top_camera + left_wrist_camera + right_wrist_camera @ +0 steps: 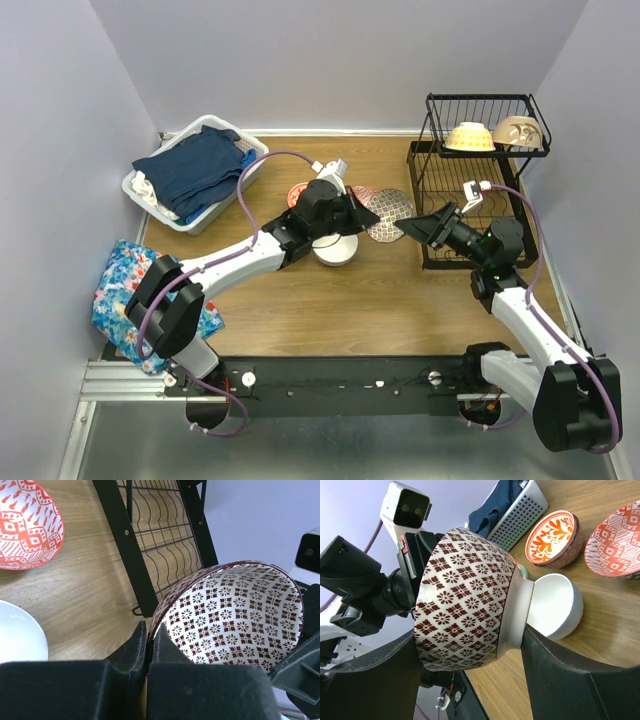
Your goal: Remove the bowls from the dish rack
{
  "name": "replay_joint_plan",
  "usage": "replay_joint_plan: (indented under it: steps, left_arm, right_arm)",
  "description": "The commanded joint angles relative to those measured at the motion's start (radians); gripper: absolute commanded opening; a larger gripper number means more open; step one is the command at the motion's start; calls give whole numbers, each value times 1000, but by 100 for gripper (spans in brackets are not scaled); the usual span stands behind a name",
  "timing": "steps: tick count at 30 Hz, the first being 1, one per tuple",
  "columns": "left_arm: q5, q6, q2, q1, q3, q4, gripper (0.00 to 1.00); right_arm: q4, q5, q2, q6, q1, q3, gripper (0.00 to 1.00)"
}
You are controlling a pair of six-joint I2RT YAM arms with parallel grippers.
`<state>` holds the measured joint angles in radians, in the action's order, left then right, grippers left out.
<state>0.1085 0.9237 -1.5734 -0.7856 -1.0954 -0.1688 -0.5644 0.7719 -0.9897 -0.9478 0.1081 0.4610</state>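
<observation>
A white bowl with a dark red pattern (388, 213) hangs tilted above the table between both arms. My left gripper (150, 627) is shut on this bowl's (235, 615) rim. My right gripper (470, 635) clamps the same bowl (465, 600) from rim to foot. The black wire dish rack (480, 150) stands at the back right, with a cream-yellow bowl (468, 136) and a beige bowl (517, 131) on its top tier. On the table sit a white bowl (335, 250), an orange floral bowl (552, 537) and a red patterned bowl (615, 542).
A white laundry basket (134, 187) with dark blue clothes stands at the back left. A blue floral cloth (120, 300) lies at the left near edge. The rack's black frame (125, 540) is close to the left gripper.
</observation>
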Motion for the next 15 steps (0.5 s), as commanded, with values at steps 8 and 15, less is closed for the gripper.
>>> replay_joint_plan:
  steps: [8,15]
  left_arm:
    - [-276,-308,0,34,-164,333,0]
    - [-311,-437,-160,88,-403,477,0]
  right_arm:
    - [329,-77,63,236,15,96,100]
    - [584,-212,66,438,38,188,100]
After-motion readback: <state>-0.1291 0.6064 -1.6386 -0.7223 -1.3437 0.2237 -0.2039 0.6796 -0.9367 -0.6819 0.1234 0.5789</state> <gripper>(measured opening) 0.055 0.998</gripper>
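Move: Both hands hold the brown-patterned bowl, the left fingers pinching its rim and the right fingers around its body. From the left hand, the red-patterned bowl lies about 8 cm ahead, 1 cm to the left; the white bowl is some 2 cm back and 7 cm left, and the orange-flowered bowl about 9 cm ahead and 15 cm left, all roughly 17 cm below. From the right hand, the red-patterned bowl is some 12 cm ahead, 9 cm left and 18 cm below. The right hand stays nearly in place, sinking about a centimetre as its fingers spread from part open to fully open and let go of the brown-patterned bowl. The left hand, keeping its pinch on the rim, starts slowly, then speeds up forward and left by about 6 cm each way, bringing the bowl out over the red-patterned bowl while the wrist rolls some 25 degrees, left side rising. ##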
